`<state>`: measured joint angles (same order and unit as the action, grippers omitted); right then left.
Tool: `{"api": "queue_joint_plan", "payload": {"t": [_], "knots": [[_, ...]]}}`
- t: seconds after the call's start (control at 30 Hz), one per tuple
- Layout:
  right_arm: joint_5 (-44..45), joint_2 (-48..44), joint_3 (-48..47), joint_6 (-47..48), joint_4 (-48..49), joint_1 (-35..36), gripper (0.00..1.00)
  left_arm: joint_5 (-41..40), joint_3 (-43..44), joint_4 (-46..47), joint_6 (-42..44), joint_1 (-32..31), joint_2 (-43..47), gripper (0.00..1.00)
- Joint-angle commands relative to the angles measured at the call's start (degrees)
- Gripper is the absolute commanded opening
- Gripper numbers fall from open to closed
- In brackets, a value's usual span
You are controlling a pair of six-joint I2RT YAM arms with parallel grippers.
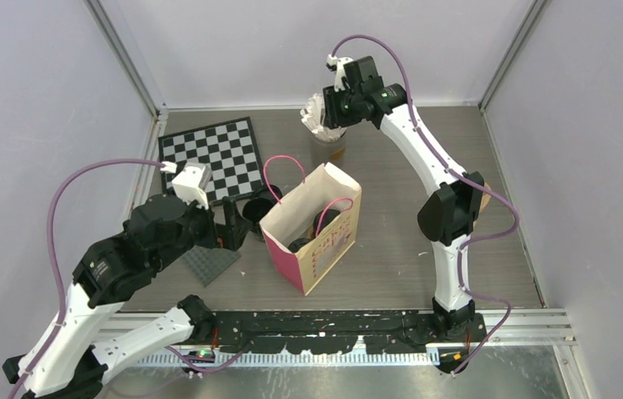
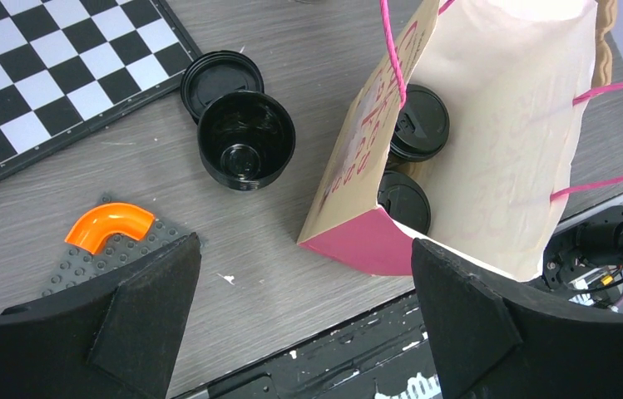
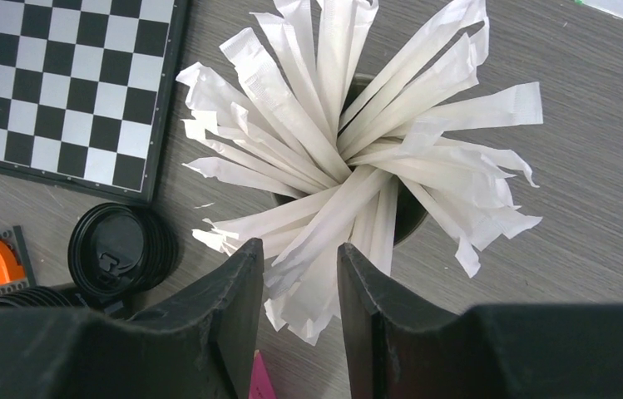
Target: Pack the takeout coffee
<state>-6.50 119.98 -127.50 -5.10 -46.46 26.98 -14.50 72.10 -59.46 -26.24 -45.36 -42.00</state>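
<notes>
Two lidded black takeout coffee cups (image 2: 418, 122) (image 2: 403, 199) stand inside the open pink paper bag (image 2: 491, 125), also visible from above (image 1: 327, 223). A stack of open black cups (image 2: 245, 141) stands on the table left of the bag, with a stack of black lids (image 2: 218, 76) beside it. My left gripper (image 2: 304, 316) hangs wide open over the near table edge, left of the bag's base, holding nothing. My right gripper (image 3: 299, 274) is over the grey cup (image 3: 412, 216) of white wrapped sticks (image 3: 349, 125). Its jaws are partly apart, with several stick ends between them.
A chessboard (image 1: 212, 154) lies at the back left. An orange curved piece (image 2: 110, 226) sits on a grey studded plate (image 2: 75, 266) near my left gripper. The cup of sticks (image 1: 327, 137) stands behind the bag. Walls close in the table's sides and back.
</notes>
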Motion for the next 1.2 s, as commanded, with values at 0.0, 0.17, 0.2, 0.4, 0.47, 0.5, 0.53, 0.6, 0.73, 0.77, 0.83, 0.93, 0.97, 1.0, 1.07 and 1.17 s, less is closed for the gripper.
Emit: {"api": "queue_joint_plan", "payload": {"t": [0.0,0.17,0.2,0.4,0.47,0.5,0.53,0.6,0.73,0.77,0.83,0.93,0.97,1.0,1.07,1.17], "knots": [[2.00,-0.49,-3.06,0.76,1.92,0.71,0.38,-1.54,0.06,1.11,1.04,-0.17,0.86,1.00],[5.01,-1.24,-3.03,0.89,3.52,0.81,0.24,-1.58,-0.19,1.10,1.02,-0.17,1.04,1.00],[5.39,-1.51,-2.94,1.15,3.94,0.83,0.22,-1.57,-0.28,1.17,0.94,-0.16,0.96,1.00],[5.69,-2.23,-3.55,2.37,4.97,0.86,0.05,-1.41,-0.17,1.46,1.19,-0.17,0.79,1.00],[5.71,-2.70,-3.71,2.56,4.97,0.84,0.02,-1.41,-0.20,1.45,1.19,-0.16,0.80,1.00],[5.63,-3.12,-3.72,2.63,4.93,0.86,0.01,-1.41,-0.20,1.43,1.19,-0.16,0.86,1.00],[5.69,-3.42,-3.67,2.69,4.76,0.87,0.00,-1.41,-0.20,1.34,1.19,-0.16,0.94,1.00],[6.07,-4.34,-3.95,2.86,4.12,0.85,0.00,-1.47,-0.21,1.28,1.28,-0.16,1.04,1.00],[7.29,-7.01,-4.89,2.78,1.92,0.80,0.00,-1.82,-0.28,1.27,1.16,-0.16,1.30,1.00],[8.03,-7.97,-4.57,2.69,1.88,0.80,0.00,-1.84,-0.29,1.27,1.11,-0.16,1.23,1.00],[7.74,-9.73,-3.59,2.62,2.23,0.88,0.00,-1.85,-0.44,1.49,1.10,-0.19,1.16,1.00],[7.74,-11.50,-1.55,2.57,3.59,0.82,0.00,-1.69,-0.82,2.25,1.17,-0.16,0.90,1.00],[8.09,-11.75,-1.02,2.52,4.00,0.79,0.01,-1.61,-0.96,2.46,1.21,-0.21,0.77,1.00],[8.32,-11.82,-0.59,2.54,4.16,0.86,0.03,-1.46,-1.05,2.77,1.15,-0.17,0.66,1.00],[7.88,-11.54,0.02,2.83,4.26,0.84,0.06,-1.13,-1.14,3.17,0.92,-0.17,0.47,1.00],[7.29,-10.66,0.48,2.54,4.99,0.83,0.08,-0.67,-1.15,3.56,0.16,-0.16,0.34,1.00]]}}
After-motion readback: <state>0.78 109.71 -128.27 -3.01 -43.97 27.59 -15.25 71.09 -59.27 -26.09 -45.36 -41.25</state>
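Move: The paper straws' fanned tops centre about 3 cm ahead of the right hand, 1 cm to its right and 4 cm lower, with nearer ends already between the half-open fingers. From this hand, the paper bag stands some 17 cm back and 3 cm left, the black lids about 7 cm back and 16 cm left, the chessboard roughly 4 cm ahead and 30 cm left. From the left hand, the straws are about 32 cm ahead and 17 cm right. Close the right fingers from half open to practically shut at the near straw ends, easing only about 1 cm forward and up. Then raise the right hand faster, to about 11 cm above where it began, drawing slightly back and right away from the straws, and tip the fingers up some 15 degrees. ##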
